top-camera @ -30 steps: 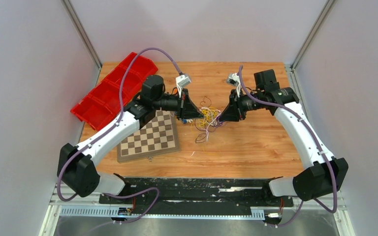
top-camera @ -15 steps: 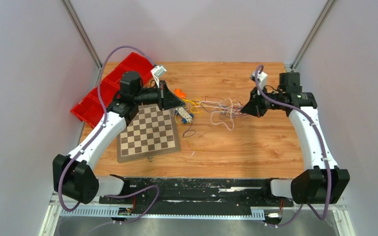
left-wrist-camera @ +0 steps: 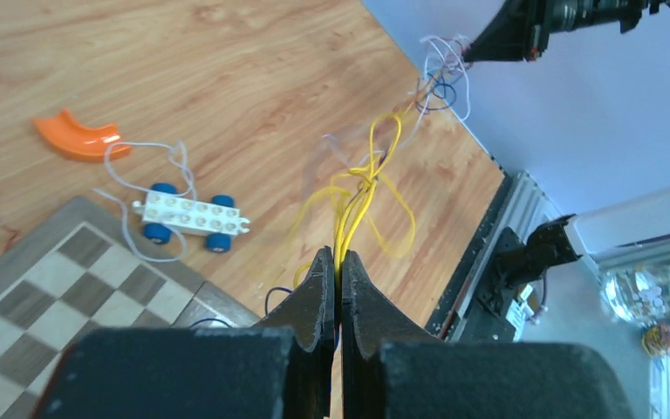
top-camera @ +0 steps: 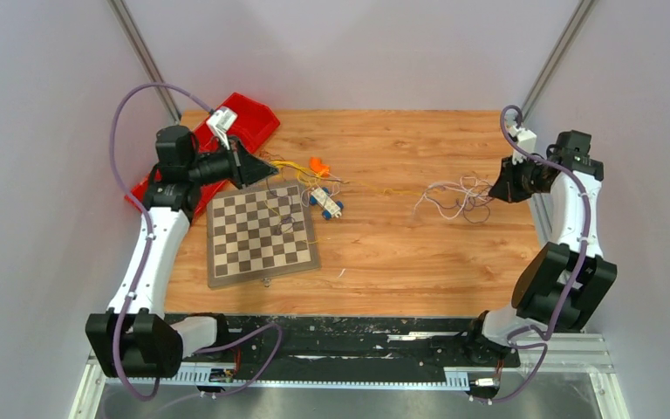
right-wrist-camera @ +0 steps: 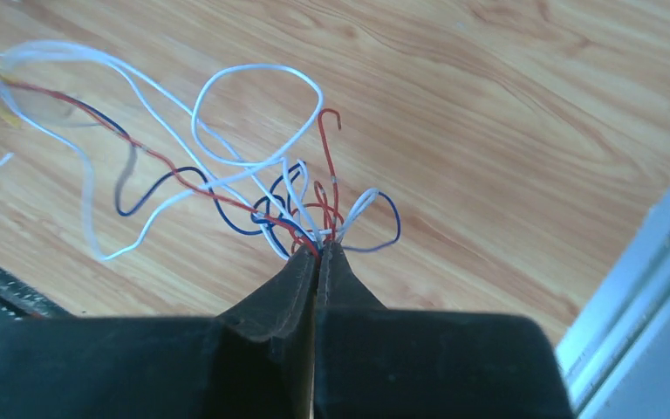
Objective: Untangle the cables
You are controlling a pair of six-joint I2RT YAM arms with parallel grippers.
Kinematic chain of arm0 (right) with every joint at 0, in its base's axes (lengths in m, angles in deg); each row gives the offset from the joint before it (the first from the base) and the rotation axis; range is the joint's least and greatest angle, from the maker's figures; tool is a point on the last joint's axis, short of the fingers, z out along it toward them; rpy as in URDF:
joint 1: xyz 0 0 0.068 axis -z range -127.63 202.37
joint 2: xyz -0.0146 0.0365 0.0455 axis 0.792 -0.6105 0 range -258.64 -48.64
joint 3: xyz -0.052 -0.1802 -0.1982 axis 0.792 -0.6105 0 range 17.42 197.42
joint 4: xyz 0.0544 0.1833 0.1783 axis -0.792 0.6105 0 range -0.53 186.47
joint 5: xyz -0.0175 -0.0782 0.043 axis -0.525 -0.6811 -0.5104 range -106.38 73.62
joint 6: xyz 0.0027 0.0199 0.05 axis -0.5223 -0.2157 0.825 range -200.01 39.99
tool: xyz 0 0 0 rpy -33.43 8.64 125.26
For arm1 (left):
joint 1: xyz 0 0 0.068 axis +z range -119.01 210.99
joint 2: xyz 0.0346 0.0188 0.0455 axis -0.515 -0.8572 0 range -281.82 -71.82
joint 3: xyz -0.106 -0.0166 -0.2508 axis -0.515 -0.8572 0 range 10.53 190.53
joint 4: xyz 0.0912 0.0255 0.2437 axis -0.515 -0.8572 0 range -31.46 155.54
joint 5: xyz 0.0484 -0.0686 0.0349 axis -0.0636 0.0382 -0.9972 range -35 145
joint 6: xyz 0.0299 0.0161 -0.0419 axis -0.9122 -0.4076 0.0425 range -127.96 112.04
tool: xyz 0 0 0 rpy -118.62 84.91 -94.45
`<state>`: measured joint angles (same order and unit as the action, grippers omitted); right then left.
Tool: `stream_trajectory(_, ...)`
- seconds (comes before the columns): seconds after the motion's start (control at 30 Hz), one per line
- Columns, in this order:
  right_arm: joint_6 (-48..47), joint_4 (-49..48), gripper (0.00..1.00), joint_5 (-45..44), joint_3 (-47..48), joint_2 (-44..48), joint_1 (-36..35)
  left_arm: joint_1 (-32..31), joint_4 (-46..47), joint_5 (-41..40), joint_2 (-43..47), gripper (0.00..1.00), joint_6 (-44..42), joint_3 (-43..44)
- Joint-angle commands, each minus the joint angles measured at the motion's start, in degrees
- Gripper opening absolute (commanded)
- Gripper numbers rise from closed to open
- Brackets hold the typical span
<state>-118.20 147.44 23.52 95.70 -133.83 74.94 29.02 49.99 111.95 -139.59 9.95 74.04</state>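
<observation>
The cables are pulled into two bunches. My left gripper (top-camera: 270,168) hovers at the far left above the chessboard's back corner, shut on yellow cables (left-wrist-camera: 362,188) that fan out from its tips (left-wrist-camera: 335,255). Near the right wall my right gripper (top-camera: 492,194) is shut on a curly bunch of white, red and dark blue cables (right-wrist-camera: 253,161) at its tips (right-wrist-camera: 318,249). That bunch (top-camera: 454,199) trails over the wood. A thin yellow strand (top-camera: 384,189) stretches between the two bunches. Dark strands lie across the chessboard.
A chessboard (top-camera: 262,231) lies at the front left. A red bin tray (top-camera: 249,118) sits at the back left corner behind my left arm. A white toy car with blue wheels (top-camera: 327,203) and an orange curved piece (top-camera: 317,164) lie near the yellow cables.
Both arms swung apart, the left to the far left and the right toward the right wall. The central tangle has been drawn out into two bunches. The right gripper closed.
</observation>
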Motion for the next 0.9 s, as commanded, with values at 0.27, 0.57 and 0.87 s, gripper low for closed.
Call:
stream_trajectory(0.27,-2.44,-2.96,0.0,-6.8,3.85,-5.17,2.84,12.08,-4.8,3.99,3.66,0.0,-5.09,7.78)
stream_trajectory(0.57,-1.42,-4.31,0.0,-9.72,2.55,-6.47,1.79,14.36,1.15,1.8,4.67,0.0,-1.88,13.13)
stream_trajectory(0.87,-3.08,-8.0,0.0,-14.82,-1.18,-8.98,1.81,27.77,18.91,0.31,-1.8,0.0,21.02,25.29)
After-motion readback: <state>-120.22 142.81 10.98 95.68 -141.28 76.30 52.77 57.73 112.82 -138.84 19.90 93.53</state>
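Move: The left hand grips the yellow and blue cables high up. The right hand's loose white cable loops lie about 42 cm to its right, 8 cm ahead and 20 cm lower. Some 27 cm below the left hand are the toy car, 14 cm ahead and 8 cm right, and the chessboard, 5 cm ahead and 12 cm left. The white loops sit roughly 5 cm ahead of the right hand, 8 cm left and 8 cm down. Both shut grippers keep their pinch on the cables and draw them apart. The left hand pulls away leftward about 12 cm, then climbs ever faster, some 16 cm in all, its fingers tipping up and swinging counter-clockwise. The right hand eases about 5 cm right and 5 cm down towards the table with its bunch, tilting slightly. ##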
